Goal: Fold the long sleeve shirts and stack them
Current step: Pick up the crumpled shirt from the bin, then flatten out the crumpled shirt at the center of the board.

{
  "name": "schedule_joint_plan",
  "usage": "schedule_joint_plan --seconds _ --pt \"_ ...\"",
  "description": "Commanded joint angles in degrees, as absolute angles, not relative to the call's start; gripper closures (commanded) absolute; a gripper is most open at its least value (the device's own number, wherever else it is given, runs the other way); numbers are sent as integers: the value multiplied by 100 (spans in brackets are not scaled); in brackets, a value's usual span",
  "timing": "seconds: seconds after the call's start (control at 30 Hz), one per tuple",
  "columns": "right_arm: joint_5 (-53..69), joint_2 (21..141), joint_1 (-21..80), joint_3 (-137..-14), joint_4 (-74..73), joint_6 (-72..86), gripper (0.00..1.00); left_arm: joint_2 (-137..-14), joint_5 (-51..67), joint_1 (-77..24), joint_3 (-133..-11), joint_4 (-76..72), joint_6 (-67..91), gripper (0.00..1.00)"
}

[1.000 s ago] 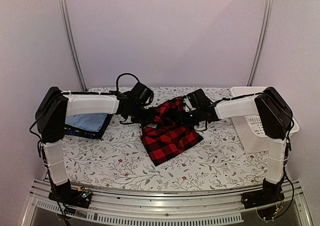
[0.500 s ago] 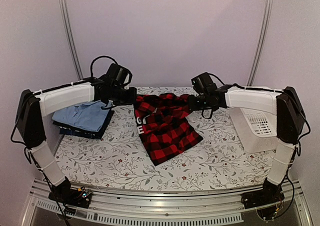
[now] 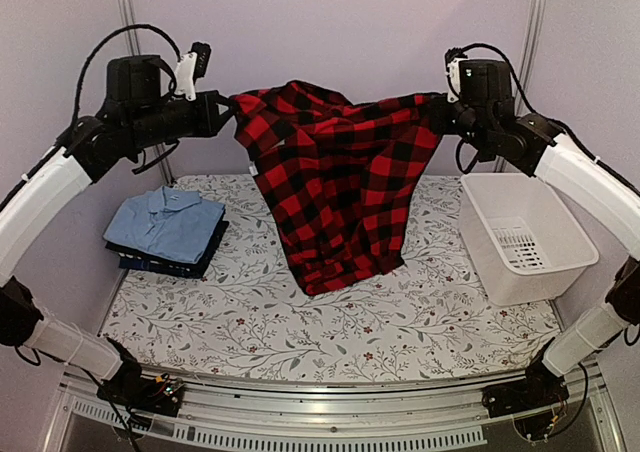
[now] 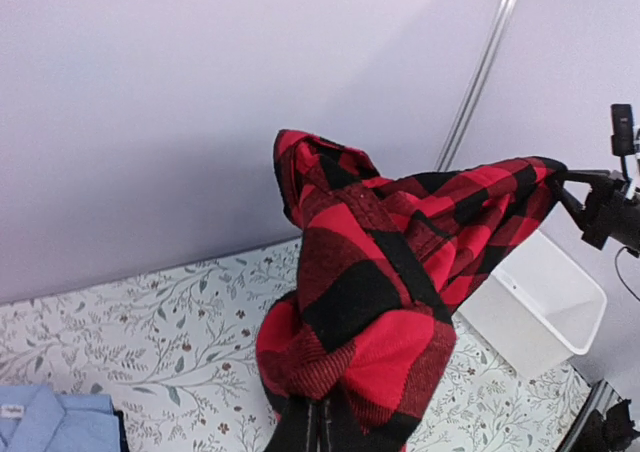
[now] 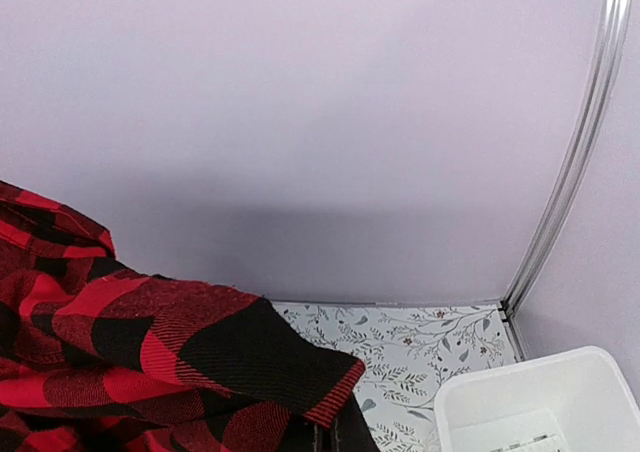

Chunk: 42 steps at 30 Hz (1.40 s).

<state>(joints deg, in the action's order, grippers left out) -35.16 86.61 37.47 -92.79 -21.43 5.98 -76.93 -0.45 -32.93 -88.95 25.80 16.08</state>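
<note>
The red-and-black checked flannel shirt (image 3: 335, 187) hangs in the air, stretched between both raised arms, its lower edge touching the table. My left gripper (image 3: 228, 107) is shut on the shirt's left top corner; in the left wrist view the cloth (image 4: 385, 302) bunches over the jaws. My right gripper (image 3: 442, 110) is shut on the right top corner, and the right wrist view shows the cloth (image 5: 150, 362) draped to the left. A folded light blue collared shirt (image 3: 168, 224) lies on a dark navy garment (image 3: 170, 264) at the table's left.
A white plastic basket (image 3: 524, 237) stands on the right side of the flower-patterned table (image 3: 250, 322). The folded stack sits close to the left edge. Metal posts (image 3: 528, 42) run up the back wall corners.
Both arms have risen from low over the table to high up and moved apart, lifting the flannel shirt off the table and spreading it out. The right gripper closed on the shirt.
</note>
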Motion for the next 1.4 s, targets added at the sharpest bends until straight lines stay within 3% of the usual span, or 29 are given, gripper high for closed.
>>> schedule_joint_plan --seconds 0.0,0.37,0.53,0.7,0.8,0.83,0.93,1.0,1.13,1.37 --pt "-3674 7762 3727 -9451 -1305 68 100 -7167 682 -3264 -9402 2216 817 100" --pt "-3068 7243 3727 -10644 -1139 -492 100 -7334 840 -3242 -11162 2528 460 100" --pt "-2722 8254 3435 -11732 -2303 -529 100 -8084 772 -2648 -11871 3129 882 100" --pt "-1031 9572 2320 -11495 -3149 590 100 -9379 2247 -1223 -11222 3329 1898 100" --pt "-551 10394 2012 -10786 -3323 1125 99 -10141 2540 -1011 -10405 3278 2077 100" --pt "-470 10574 1998 -10630 -3403 1273 89 -10339 2520 -1011 -10168 3278 2104 96" --pt "-214 11018 2007 -10112 -3408 1595 49 -10501 2230 -1011 -9338 3057 2273 58" --pt "-230 10960 2058 -9768 -3170 1671 33 -10376 2042 -1019 -9016 2855 2308 37" --pt "-369 10911 2204 -9669 -3232 1636 28 -10169 1853 -1081 -8774 2857 2262 30" --pt "-81 11175 2976 -9503 -2951 1706 28 -9821 1677 -1721 -7929 2632 2390 35"
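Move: Both grippers hold the red-and-black shirt up by its shoulders. The bare table middle it goes to lies about 36 cm below the left gripper, 15 cm to its right and 6 cm back; from the right gripper, 26 cm left, 12 cm back and 35 cm down. The blue shirt stack is some 20 cm left of the left gripper, 3 cm ahead. The white bin is about 21 cm right of the right gripper, 5 cm back; both lie some 30 cm lower. Fling the shirt open with both arms together: swing the shut grippers up some 20 cm and back, wrists tipping up, then whip them forward and about 50 cm down towards the table, tipping the fingers down. Open both grippers during the downstroke to let go of the shoulders, draw back slightly, then lift the empty hands. ##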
